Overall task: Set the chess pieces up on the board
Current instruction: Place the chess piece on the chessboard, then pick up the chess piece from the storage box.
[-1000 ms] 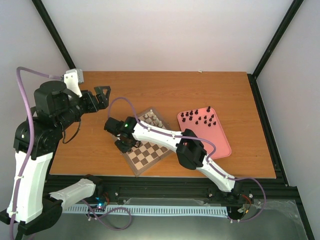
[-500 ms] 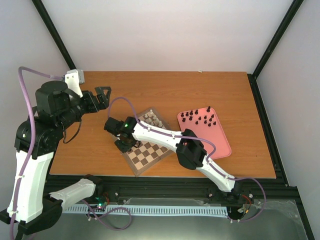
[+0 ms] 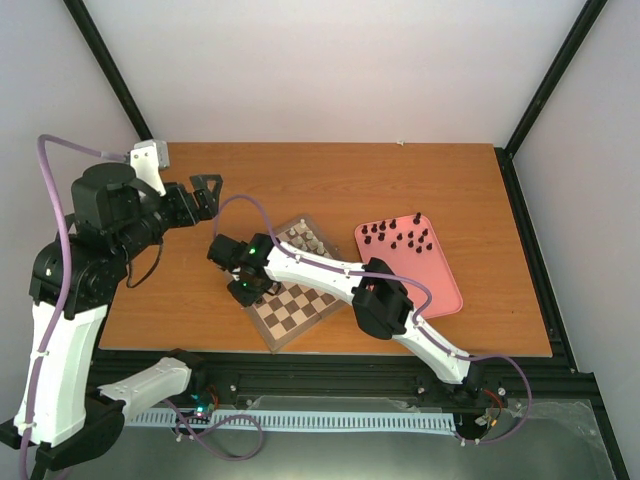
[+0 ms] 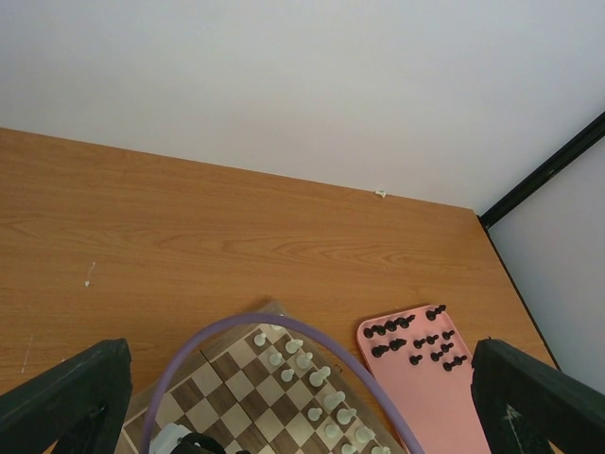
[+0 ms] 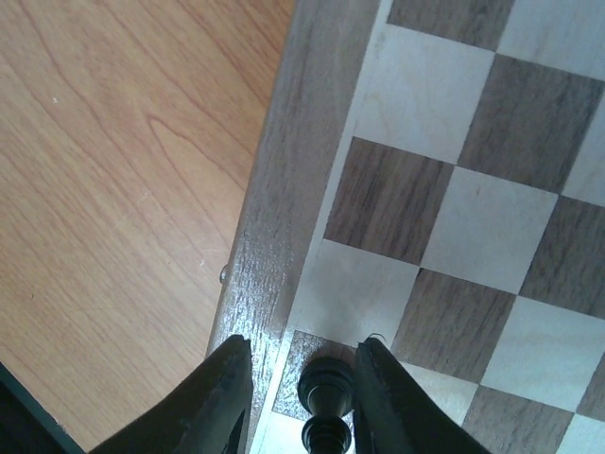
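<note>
The board (image 3: pixel 300 306) lies at an angle near the table's front. My right gripper (image 3: pixel 244 286) hovers over its left edge. In the right wrist view its fingers (image 5: pixel 225 392) stand apart on either side of a black chess piece (image 5: pixel 326 386). That piece stands upright on a dark square by the board's border (image 5: pixel 269 199), with a gap to the left finger. More black chess pieces (image 3: pixel 400 236) (image 4: pixel 416 340) rest on the pink tray (image 3: pixel 432 285). My left gripper (image 3: pixel 205 188) (image 4: pixel 298 350) hangs open and empty, high above the table's left side.
White pieces (image 3: pixel 311 240) (image 4: pixel 321 378) line the board's far edge. A purple cable (image 4: pixel 284 326) arcs over the board in the left wrist view. The pink tray (image 4: pixel 444 411) lies right of the board, and the right arm's forearm (image 3: pixel 320 268) stretches across it.
My right gripper's jaws have parted around the black piece at the board's edge, and the gripper edged slightly. The left arm has barely moved.
</note>
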Controlling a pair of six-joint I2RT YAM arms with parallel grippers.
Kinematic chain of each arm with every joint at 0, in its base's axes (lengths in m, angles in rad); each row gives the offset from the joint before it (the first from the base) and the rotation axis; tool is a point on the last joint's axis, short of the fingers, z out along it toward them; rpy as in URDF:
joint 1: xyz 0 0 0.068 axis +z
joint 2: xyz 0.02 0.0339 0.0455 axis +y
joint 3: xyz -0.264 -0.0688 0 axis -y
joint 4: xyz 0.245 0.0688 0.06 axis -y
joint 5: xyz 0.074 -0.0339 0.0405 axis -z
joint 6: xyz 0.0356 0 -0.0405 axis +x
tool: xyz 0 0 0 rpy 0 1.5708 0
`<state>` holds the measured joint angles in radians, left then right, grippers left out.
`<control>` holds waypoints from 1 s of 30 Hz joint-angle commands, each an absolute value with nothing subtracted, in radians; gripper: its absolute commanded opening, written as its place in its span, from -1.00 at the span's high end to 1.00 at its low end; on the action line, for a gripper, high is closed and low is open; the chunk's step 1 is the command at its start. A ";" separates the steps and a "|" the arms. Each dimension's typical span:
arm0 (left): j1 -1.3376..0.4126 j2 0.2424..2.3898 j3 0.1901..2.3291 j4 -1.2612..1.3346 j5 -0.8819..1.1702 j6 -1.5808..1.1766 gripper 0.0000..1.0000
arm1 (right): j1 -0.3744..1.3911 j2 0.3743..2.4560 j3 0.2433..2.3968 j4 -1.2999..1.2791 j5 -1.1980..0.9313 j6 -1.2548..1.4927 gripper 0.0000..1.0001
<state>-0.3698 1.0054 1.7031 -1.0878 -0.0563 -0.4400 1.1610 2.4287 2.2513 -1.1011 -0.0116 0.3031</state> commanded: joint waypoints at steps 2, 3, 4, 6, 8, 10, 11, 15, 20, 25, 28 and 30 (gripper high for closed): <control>-0.365 0.993 1.707 -1.088 -0.059 -0.415 -0.99 | 1.164 2.408 2.275 -1.070 -0.029 0.279 0.26; -0.365 0.993 1.709 -1.088 -0.059 -0.414 -1.00 | 1.165 2.399 2.277 -1.065 -0.029 0.275 0.17; -0.365 0.994 1.709 -1.088 -0.058 -0.415 -0.99 | 1.164 2.392 2.276 -1.058 -0.027 0.274 0.09; -0.366 0.995 1.710 -1.088 -0.057 -0.413 -0.99 | 1.164 2.373 2.278 -1.045 -0.022 0.273 -0.01; -0.367 0.996 1.712 -1.086 -0.056 -0.412 -0.99 | 1.164 2.357 2.284 -1.037 -0.010 0.274 -0.13; -0.366 0.996 1.712 -1.086 -0.055 -0.411 -1.00 | 1.158 2.342 2.297 -1.040 0.010 0.282 -0.17; -0.367 0.994 1.712 -1.087 -0.055 -0.410 -1.00 | 1.151 2.333 2.308 -1.047 0.025 0.291 -0.20; -0.367 0.996 1.713 -1.086 -0.057 -0.410 -1.00 | 1.086 2.280 2.304 -1.072 0.042 0.336 -0.20; -0.367 1.004 1.716 -1.085 -0.054 -0.406 -0.99 | 0.938 2.170 2.227 -1.136 0.111 0.359 -0.20; -0.367 1.019 1.727 -1.086 -0.068 -0.396 -1.00 | 0.734 2.048 2.060 -1.154 0.195 0.361 -0.18; -0.367 1.031 1.727 -1.086 -0.063 -0.393 -1.00 | 0.585 2.012 1.989 -1.138 0.186 0.364 -0.16; -0.367 1.041 1.728 -1.087 -0.058 -0.395 -0.99 | 0.502 2.005 1.957 -1.128 0.193 0.365 -0.13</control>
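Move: The right hand is low over the left part of the board, fingers part open around the black piece just set down, about 1 cm below the hand point. The other black pieces, next to be fetched, group on the pink tray some 35 cm to the right, 17 ahead and 3 below; the white pieces stand roughly 15 cm right and 10 ahead. From the left hand, that black group is about 42 cm right, 14 ahead and 41 below. The right fingers open wider around the black piece and come clear, leaving it on the board as the hand eases straight up. It then sweeps fast to the right and forward, still climbing, towards the black pieces on the tray: about 24 cm right, 20 forward and 12 up in all, swinging some 35 degrees clockwise with the fingers about half open. ##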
